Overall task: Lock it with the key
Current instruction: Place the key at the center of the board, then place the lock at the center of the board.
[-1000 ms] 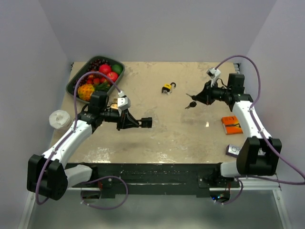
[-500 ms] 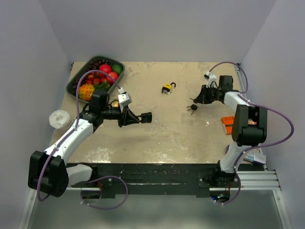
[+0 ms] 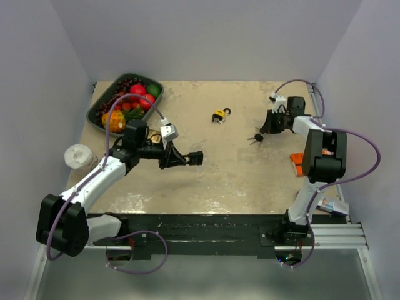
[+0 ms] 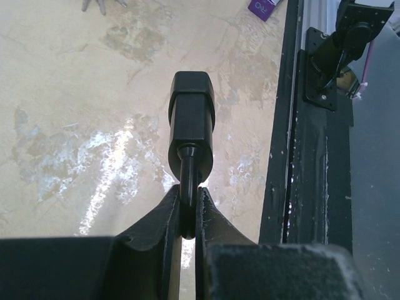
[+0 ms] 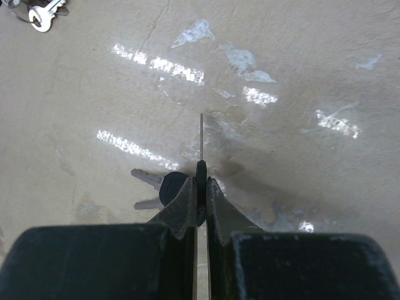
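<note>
A black padlock [image 3: 195,157] hangs out over the table from my left gripper [image 3: 179,159]. In the left wrist view its body [image 4: 192,125] points away from me, and my left gripper [image 4: 189,209] is shut on the thin shackle. My right gripper [image 3: 265,131] is at the back right, shut on the black head of a key [image 3: 255,139]. The right wrist view shows the key blade [image 5: 201,134] edge-on, sticking out past my right gripper [image 5: 200,187]. Two more keys of the bunch [image 5: 150,187] dangle to its left, just above the table.
A small yellow padlock [image 3: 219,115] lies at the back centre, with a silver key [image 5: 42,15] near it. A tray of fruit [image 3: 98,107] stands back left and a white roll [image 3: 78,155] at the left edge. An orange box [image 3: 303,164] and a purple card [image 4: 265,6] lie on the right.
My right arm has folded back toward the right rear, carrying the key bunch slightly right. My left gripper has shifted a little to the right with the black padlock.
</note>
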`<state>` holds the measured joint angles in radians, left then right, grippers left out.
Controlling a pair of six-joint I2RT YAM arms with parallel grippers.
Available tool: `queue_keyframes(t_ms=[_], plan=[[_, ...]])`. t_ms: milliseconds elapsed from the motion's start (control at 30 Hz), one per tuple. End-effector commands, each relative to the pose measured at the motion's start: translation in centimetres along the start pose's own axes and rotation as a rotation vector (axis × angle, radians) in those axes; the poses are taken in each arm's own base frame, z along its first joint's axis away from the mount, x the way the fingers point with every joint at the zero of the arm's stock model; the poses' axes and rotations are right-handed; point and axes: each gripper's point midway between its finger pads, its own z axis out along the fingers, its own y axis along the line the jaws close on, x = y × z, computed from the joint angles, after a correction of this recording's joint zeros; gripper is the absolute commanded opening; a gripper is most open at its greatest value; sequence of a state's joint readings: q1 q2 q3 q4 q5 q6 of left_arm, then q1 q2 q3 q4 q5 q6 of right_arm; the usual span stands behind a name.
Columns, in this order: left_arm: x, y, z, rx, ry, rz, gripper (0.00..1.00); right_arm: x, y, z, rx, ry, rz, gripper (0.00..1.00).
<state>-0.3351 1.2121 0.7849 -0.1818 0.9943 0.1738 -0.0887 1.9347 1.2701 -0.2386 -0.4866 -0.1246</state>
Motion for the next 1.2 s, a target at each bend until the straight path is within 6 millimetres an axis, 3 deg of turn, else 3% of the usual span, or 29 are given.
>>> queue_keyframes(t_ms=[0, 33, 67, 167, 333, 367, 400, 467, 500, 533, 567, 600, 633, 667, 700, 767, 967, 1167], plan=[[-1.9, -1.1, 1.0, 0.044, -0.029, 0.056, 0.00, -2.7, -1.6, -1.1, 0.055, -0.048, -0.105, 0.09], [-1.6, -1.1, 1.3, 0.045, -0.020, 0.046, 0.00, -2.8, -1.4, -1.2, 0.046, -0.051, -0.110, 0.17], [-1.7, -1.2, 1.5, 0.044, -0.014, 0.036, 0.00, -3.0, -1.2, -1.4, 0.038, -0.054, -0.113, 0.35], [-1.5, -1.2, 2.0, 0.051, 0.006, -0.015, 0.00, -3.7, -0.5, -2.3, 0.019, -0.073, -0.154, 0.60], [-1.8, -1.5, 3.0, 0.087, 0.050, -0.124, 0.00, -7.2, 3.3, -7.0, -0.052, -0.197, -0.339, 0.73], [-1.9, -1.8, 3.1, 0.104, 0.052, -0.143, 0.00, -7.1, 4.1, -7.6, -0.071, -0.208, -0.363, 0.82], [-2.1, -1.8, 3.4, 0.117, 0.054, -0.157, 0.00, -8.2, 6.3, -9.4, -0.099, -0.256, -0.446, 0.83], [-2.4, -2.5, 3.5, 0.153, 0.056, -0.234, 0.00, -7.4, 8.8, -10.6, -0.136, -0.261, -0.521, 0.84], [-2.6, -2.5, 3.7, 0.161, 0.056, -0.253, 0.00, -6.9, 11.5, -10.8, -0.179, -0.267, -0.614, 0.85], [-2.8, -2.6, 3.8, 0.168, 0.056, -0.272, 0.00, -7.0, 13.8, -12.7, -0.193, -0.305, -0.687, 0.86], [-2.9, -3.0, 3.9, 0.185, 0.060, -0.313, 0.00, -5.5, 15.2, -12.7, -0.213, -0.290, -0.730, 0.87], [-2.9, -2.9, 4.0, 0.196, 0.064, -0.334, 0.00, -4.3, 18.4, -12.6, -0.264, -0.290, -0.825, 0.87], [-2.9, -3.1, 4.1, 0.208, 0.068, -0.353, 0.00, -4.1, 20.1, -14.1, -0.251, -0.323, -0.887, 0.88], [-3.1, -3.5, 4.1, 0.224, 0.072, -0.389, 0.00, -2.5, 21.2, -13.8, -0.271, -0.301, -0.923, 0.89], [-3.0, -3.6, 4.3, 0.234, 0.077, -0.409, 0.00, -1.2, 24.1, -14.1, -0.326, -0.305, -0.997, 0.90], [-3.1, -4.1, 4.3, 0.260, 0.083, -0.457, 0.00, 0.5, 27.0, -14.6, -0.370, -0.309, -1.067, 0.92], [-3.1, -5.1, 4.3, 0.314, 0.071, -0.509, 0.00, 4.5, 32.5, -15.1, -0.480, -0.284, -1.219, 0.96], [-3.4, -5.3, 4.3, 0.327, 0.067, -0.532, 0.00, 6.6, 34.5, -14.3, -0.512, -0.262, -1.308, 0.96]])
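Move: The right hand already has the black-headed key pinched at its fingertips, low over the table. From it, the black padlock hangs in the air about 22 cm back, 30 cm to the left and some 13 cm higher. The yellow padlock lies roughly 8 cm ahead and 18 cm left of the right hand. The left hand holds the black padlock by its shackle, the body some 5 cm to that hand's right, 1 cm ahead and slightly below. Letting go of the key on the table, the right fingers open wide; the hand lifts clear, then sweeps about 25 cm back and as far left, up by some 17 cm, swinging counter-clockwise until its open fingers face left around the black padlock, not yet closed. The left hand keeps the shackle, bringing the padlock about 6 cm right towards it and rolling some 35 degrees, front edge down. ##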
